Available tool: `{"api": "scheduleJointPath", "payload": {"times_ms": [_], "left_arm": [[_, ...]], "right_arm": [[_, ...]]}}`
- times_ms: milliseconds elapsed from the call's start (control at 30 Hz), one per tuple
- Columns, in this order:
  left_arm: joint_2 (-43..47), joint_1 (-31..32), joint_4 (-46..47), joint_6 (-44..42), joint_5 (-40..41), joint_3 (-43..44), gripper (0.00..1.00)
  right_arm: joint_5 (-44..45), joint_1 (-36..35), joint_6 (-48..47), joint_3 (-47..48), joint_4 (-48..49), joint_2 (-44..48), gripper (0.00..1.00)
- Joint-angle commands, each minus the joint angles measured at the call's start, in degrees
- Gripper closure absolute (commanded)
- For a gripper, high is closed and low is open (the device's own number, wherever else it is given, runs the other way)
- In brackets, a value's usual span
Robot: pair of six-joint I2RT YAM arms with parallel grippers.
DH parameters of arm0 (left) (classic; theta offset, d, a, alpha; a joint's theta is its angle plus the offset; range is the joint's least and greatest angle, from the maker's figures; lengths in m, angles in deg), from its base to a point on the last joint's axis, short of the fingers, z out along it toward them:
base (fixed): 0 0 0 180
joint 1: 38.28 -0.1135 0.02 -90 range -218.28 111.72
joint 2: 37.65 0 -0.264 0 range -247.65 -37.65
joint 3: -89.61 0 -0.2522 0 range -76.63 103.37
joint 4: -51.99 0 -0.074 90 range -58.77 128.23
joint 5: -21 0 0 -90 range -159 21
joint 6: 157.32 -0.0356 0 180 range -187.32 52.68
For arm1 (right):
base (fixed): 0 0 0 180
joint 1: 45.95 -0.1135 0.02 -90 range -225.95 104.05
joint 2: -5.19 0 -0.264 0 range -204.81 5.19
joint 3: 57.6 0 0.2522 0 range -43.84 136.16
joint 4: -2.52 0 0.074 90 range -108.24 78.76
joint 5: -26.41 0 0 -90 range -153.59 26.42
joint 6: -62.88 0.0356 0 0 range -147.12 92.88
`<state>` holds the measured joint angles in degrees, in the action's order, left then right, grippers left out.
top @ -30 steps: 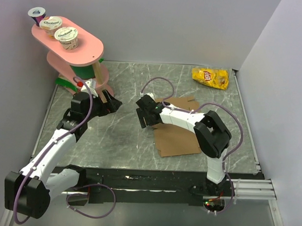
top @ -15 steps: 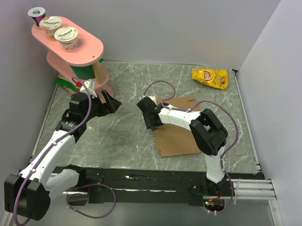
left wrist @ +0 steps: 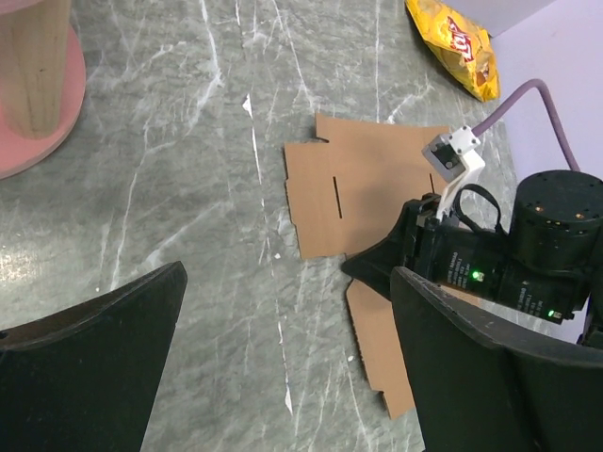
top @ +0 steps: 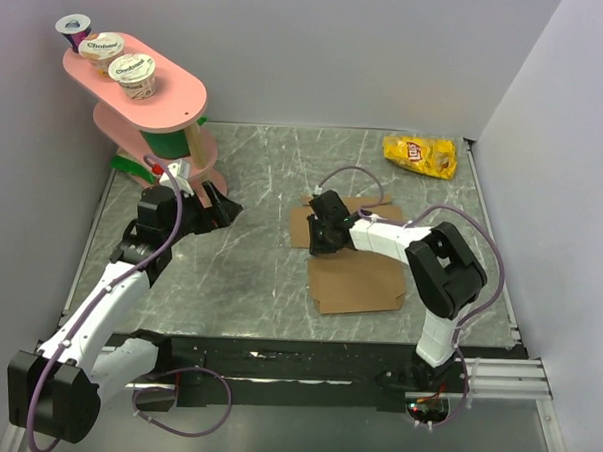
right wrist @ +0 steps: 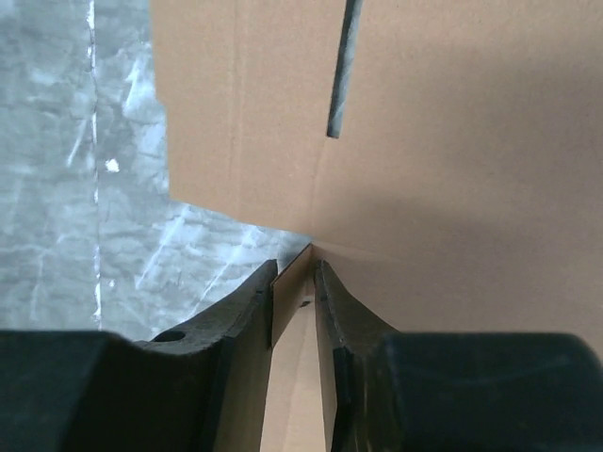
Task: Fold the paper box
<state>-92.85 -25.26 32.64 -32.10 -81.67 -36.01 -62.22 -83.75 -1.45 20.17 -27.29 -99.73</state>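
Observation:
The paper box [top: 357,281] is a flat brown cardboard sheet lying right of the table's middle, with a slit in its far-left panel [left wrist: 335,193]. My right gripper [top: 318,234] sits low at the sheet's left edge. In the right wrist view the right gripper [right wrist: 295,273] has its jaws shut on a raised edge of the cardboard [right wrist: 424,122], which stands between the fingers. My left gripper [top: 222,207] hovers to the left, apart from the sheet. Its fingers [left wrist: 104,358] are spread wide with only bare table between them.
A yellow chip bag [top: 420,155] lies at the far right corner. A pink two-tier stand [top: 157,100] with yoghurt cups [top: 131,70] rises at the far left, close behind my left arm. White walls close in the table on three sides.
My right gripper has moved right onto the sheet's left edge and its jaws have closed on the cardboard. The sheet's far-left panel now shows. The left arm has barely moved.

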Motion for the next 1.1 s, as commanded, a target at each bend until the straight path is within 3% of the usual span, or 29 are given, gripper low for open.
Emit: {"api": "scheduleJointPath", "payload": {"times_ms": [0,267,700,1067], "left_arm": [[0.97,-0.36,0.40,-0.95,-1.48,1.04,0.04],[-2.10,-0.36,5.14,0.28,-7.45,-0.10,0.04],[-18.52,-0.36,19.91,5.03,-17.04,-2.39,0.04],[-28.38,3.50,35.29,13.29,-22.58,-5.30,0.01]], "right_arm": [[-7.24,0.45,1.22,-3.53,2.78,4.28,0.74],[-14.63,0.36,3.95,-10.83,12.51,9.82,1.00],[-18.85,-1.40,5.88,-19.88,27.82,16.24,1.00],[-19.21,-2.45,5.27,-21.47,29.94,18.79,1.00]]}}
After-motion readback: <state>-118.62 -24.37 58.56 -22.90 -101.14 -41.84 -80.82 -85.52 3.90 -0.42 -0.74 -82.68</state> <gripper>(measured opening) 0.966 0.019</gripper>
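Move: The raised edge tab at the paper box's left notch, where its near and far panels meet, stands between the right fingers, about 1 cm back and 1 cm down from the hand point. From that hand, the left side flap is some 4 cm ahead and 3 cm left, the near panel's middle about 8 cm back and 10 cm right. From the left hand, the flap lies roughly 13 cm right, 2 cm ahead and 20 cm down. The right hand draws back towards the base with its half-closed fingers shutting on the edge tab at the notch, then, keeping the pinch, lifts it about 6 cm and carries it some 5 cm left while the wrist rolls nearly 30 degrees, left side rising. After a short wait the left hand, fingers staying wide open, swings down about 9 cm and right about 7 cm towards the left side flap, tipping and turning slightly clockwise, and comes close to it. ##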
